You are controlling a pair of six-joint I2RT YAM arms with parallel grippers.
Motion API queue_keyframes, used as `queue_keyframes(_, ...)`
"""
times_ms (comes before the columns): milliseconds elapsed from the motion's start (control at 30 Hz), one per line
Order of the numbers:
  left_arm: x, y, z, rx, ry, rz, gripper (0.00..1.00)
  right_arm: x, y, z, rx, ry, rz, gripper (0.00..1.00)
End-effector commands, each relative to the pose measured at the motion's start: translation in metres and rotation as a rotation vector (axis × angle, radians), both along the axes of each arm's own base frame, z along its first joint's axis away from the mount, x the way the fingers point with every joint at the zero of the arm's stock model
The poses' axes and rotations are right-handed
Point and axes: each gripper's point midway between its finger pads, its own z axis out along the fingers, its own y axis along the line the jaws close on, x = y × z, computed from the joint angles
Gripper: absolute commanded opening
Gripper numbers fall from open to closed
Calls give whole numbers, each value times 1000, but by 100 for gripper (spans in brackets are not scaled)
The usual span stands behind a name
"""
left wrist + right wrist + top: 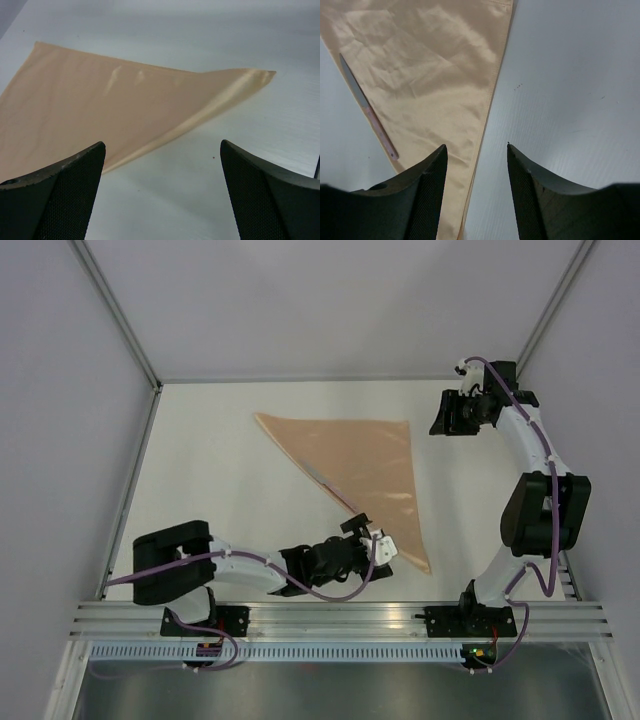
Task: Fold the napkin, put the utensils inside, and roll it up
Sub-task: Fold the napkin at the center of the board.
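Note:
The peach-orange napkin [365, 465] lies folded into a triangle on the white table, with its long point toward the near edge. It also shows in the left wrist view [100, 110] and the right wrist view [435, 65]. The utensil, a slender pinkish knife [325, 480], lies along the napkin's left diagonal edge and also shows in the right wrist view [367, 110]. My left gripper [368, 537] is open and empty just left of the napkin's near point, above bare table [162, 150]. My right gripper [442, 418] is open and empty just right of the napkin's far right corner [476, 147], above bare table.
The white table [210, 490] is bounded by grey walls with metal frame rails at the left and back. The aluminium mounting rail [340, 615] with both arm bases runs along the near edge.

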Motion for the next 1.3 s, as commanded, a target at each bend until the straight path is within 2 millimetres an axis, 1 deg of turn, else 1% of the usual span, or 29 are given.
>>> queue_keyframes(0, -9, -30, 23, -87, -162, -57, 100, 4, 4, 22, 20, -79, 5, 57)
queue_keyframes(67, -16, -42, 19, -79, -172, -90, 99, 4, 3, 22, 18, -81, 3, 57)
queue_keyframes(100, -21, -46, 7, -54, -169, -108, 99, 3, 3, 22, 19, -80, 1, 57)
queue_keyframes(167, -26, -55, 1, -43, -176, -136, 99, 4, 1, 23, 18, -85, -2, 56)
queue_keyframes(200, -30, -59, -8, -21, -175, -152, 99, 3, -1, 22, 18, -84, -5, 56)
queue_keyframes(267, -36, -67, -13, -6, -188, -174, 99, 4, -1, 22, 21, -85, -6, 56)
queue_keyframes(300, -37, -71, -15, 4, -193, -176, 98, 4, -2, 22, 21, -87, -7, 56)
queue_keyframes(333, -37, -73, -26, 40, -198, -174, 98, 5, -2, 22, 22, -85, -10, 56)
queue_keyframes(367, -37, -77, -27, 53, -200, -178, 98, 5, -2, 22, 24, -86, -10, 55)
queue_keyframes(433, -39, -81, -37, 78, -202, -187, 97, 6, -2, 23, 25, -88, -10, 55)
queue_keyframes(567, -41, -87, -51, 110, -200, -197, 95, 7, -2, 23, 24, -93, -11, 55)
queue_keyframes(700, -47, -92, -62, 135, -213, -216, 92, 8, -3, 21, 21, -89, -15, 54)
queue_keyframes(767, -45, -96, -61, 131, -221, -214, 91, 8, -3, 20, 22, -87, -17, 53)
queue_keyframes(800, -46, -96, -68, 144, -221, -216, 89, 8, -3, 20, 23, -87, -14, 54)
queue_keyframes(867, -45, -100, -68, 146, -229, -214, 87, 8, -3, 19, 24, -85, -17, 53)
queue_keyframes(967, -43, -103, -73, 152, -231, -209, 81, 8, -3, 18, 24, -84, -17, 53)
queue_keyframes(1000, -43, -103, -75, 156, -230, -209, 77, 8, -3, 19, 24, -85, -15, 53)
queue_keyframes(1100, -42, -105, -78, 161, -232, -206, 72, 8, -3, 17, 24, -81, -17, 53)
queue_keyframes(1267, -43, -105, -84, 173, -236, -208, 70, 9, -3, 16, 24, -80, -15, 52)
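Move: The left hand, empty and wide open, goes for the folded napkin's near right corner, about 11 cm to its right, 4 cm back and 9 cm below. The knife lies on the napkin's slanting fold, some 16 cm ahead and 13 cm left of the hand; the napkin's far right corner is about 31 cm ahead and 6 cm right. From the right hand, the near right corner lies roughly 30 cm back, 6 cm left and 14 cm below. No grip on the cloth yet: the left hand closes in on the napkin's near right corner, travelling about 10 cm to the right while sinking some 7 cm and drawing back 4 cm. Most of the sinking and drawing back comes early. The wrist swings roughly 10 degrees clockwise, and late on the fingers close by about a quarter, with the corner just ahead between their tips. ##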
